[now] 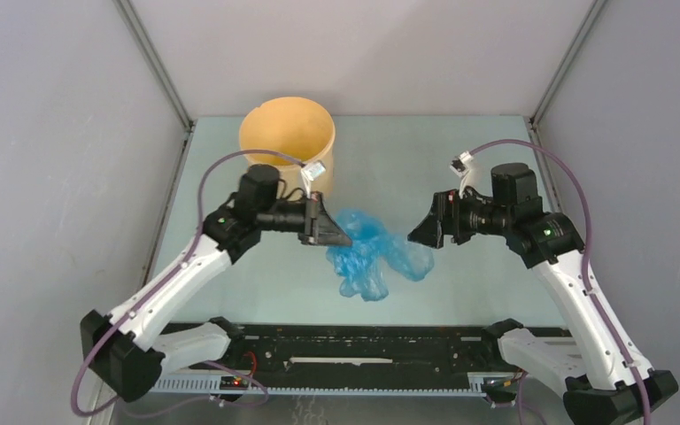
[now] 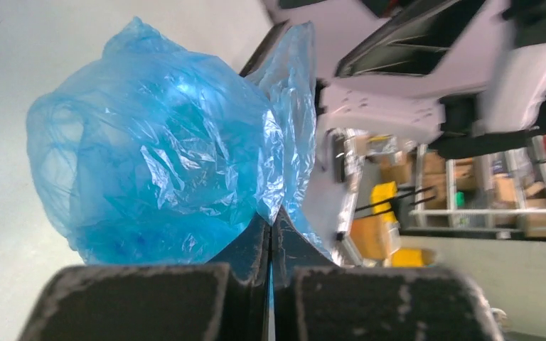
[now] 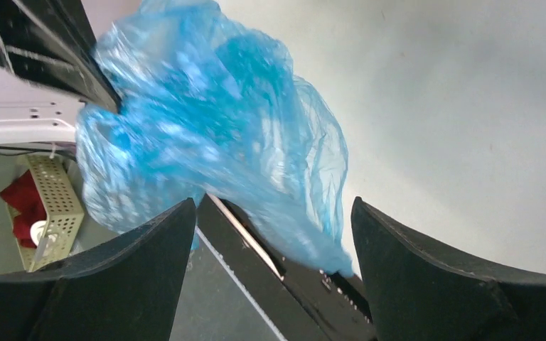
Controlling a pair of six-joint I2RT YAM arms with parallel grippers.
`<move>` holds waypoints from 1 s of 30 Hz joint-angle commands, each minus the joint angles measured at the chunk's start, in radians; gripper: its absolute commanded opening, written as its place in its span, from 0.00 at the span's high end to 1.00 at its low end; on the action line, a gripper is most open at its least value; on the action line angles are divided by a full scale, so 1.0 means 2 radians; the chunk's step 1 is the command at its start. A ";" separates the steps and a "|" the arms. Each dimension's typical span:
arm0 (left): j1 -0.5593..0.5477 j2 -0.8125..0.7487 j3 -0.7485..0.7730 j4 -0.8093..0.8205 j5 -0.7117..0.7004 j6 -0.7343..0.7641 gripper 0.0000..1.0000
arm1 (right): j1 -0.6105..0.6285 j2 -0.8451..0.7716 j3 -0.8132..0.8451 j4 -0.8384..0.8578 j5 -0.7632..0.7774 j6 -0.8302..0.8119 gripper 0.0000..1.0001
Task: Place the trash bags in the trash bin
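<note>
A crumpled, translucent light-blue trash bag (image 1: pixel 376 252) hangs above the middle of the table between my two grippers. My left gripper (image 1: pixel 343 237) is at the bag's left edge. In the left wrist view its jaws (image 2: pixel 271 217) are pressed together, with a fold of the blue bag (image 2: pixel 163 156) pinched at the tips. My right gripper (image 1: pixel 414 235) hovers just right of the bag with its jaws wide apart. In the right wrist view (image 3: pixel 276 202) the bag's loose end reaches in between them. The pale yellow-tan trash bin (image 1: pixel 286 133) stands upright at the back left, behind the left arm.
A black rail (image 1: pixel 354 341) runs along the table's near edge between the arm bases. Grey walls enclose the table at the left, right and back. The bin stands close to the left wall.
</note>
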 commanded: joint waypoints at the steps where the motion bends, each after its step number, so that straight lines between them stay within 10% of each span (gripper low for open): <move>1: 0.047 -0.056 -0.037 0.149 0.107 -0.140 1.00 | -0.023 -0.035 -0.025 0.104 -0.118 -0.018 0.12; 7: 0.059 -0.089 -0.027 0.236 0.122 -0.233 1.00 | -0.095 -0.104 -0.127 0.357 -0.240 0.143 0.12; 17: 0.095 -0.084 -0.049 0.455 0.149 -0.412 1.00 | -0.102 -0.099 -0.115 0.359 -0.255 0.142 0.14; 27: 0.101 -0.055 -0.042 0.449 0.143 -0.417 1.00 | -0.084 -0.104 -0.109 0.366 -0.282 0.202 0.51; 30: 0.101 -0.049 -0.040 0.442 0.140 -0.419 1.00 | -0.059 -0.093 -0.106 0.348 -0.265 0.198 0.80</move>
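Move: My left hand already holds the blue trash bag by one end, with the bag's middle about 6 cm to its right and 8 cm below. From that hand, the yellow bin's middle is some 27 cm ahead, 15 cm left and 8 cm lower. My open right hand is going for the bag's loose end, roughly 3 cm to its left, 3 cm back and 6 cm below. The bag's middle is about 10 cm left of that hand, 3 cm back and 8 cm down. I lift the bag about 15 cm with my left hand, keeping it pinched and drifting slightly left while the fingers tip up some 30 degrees to just past level. My right hand rises roughly 9 cm beside the bag, then edges back and a little left. Its pointing fingers swing up towards level and, late on, close around the bag's loose end. ##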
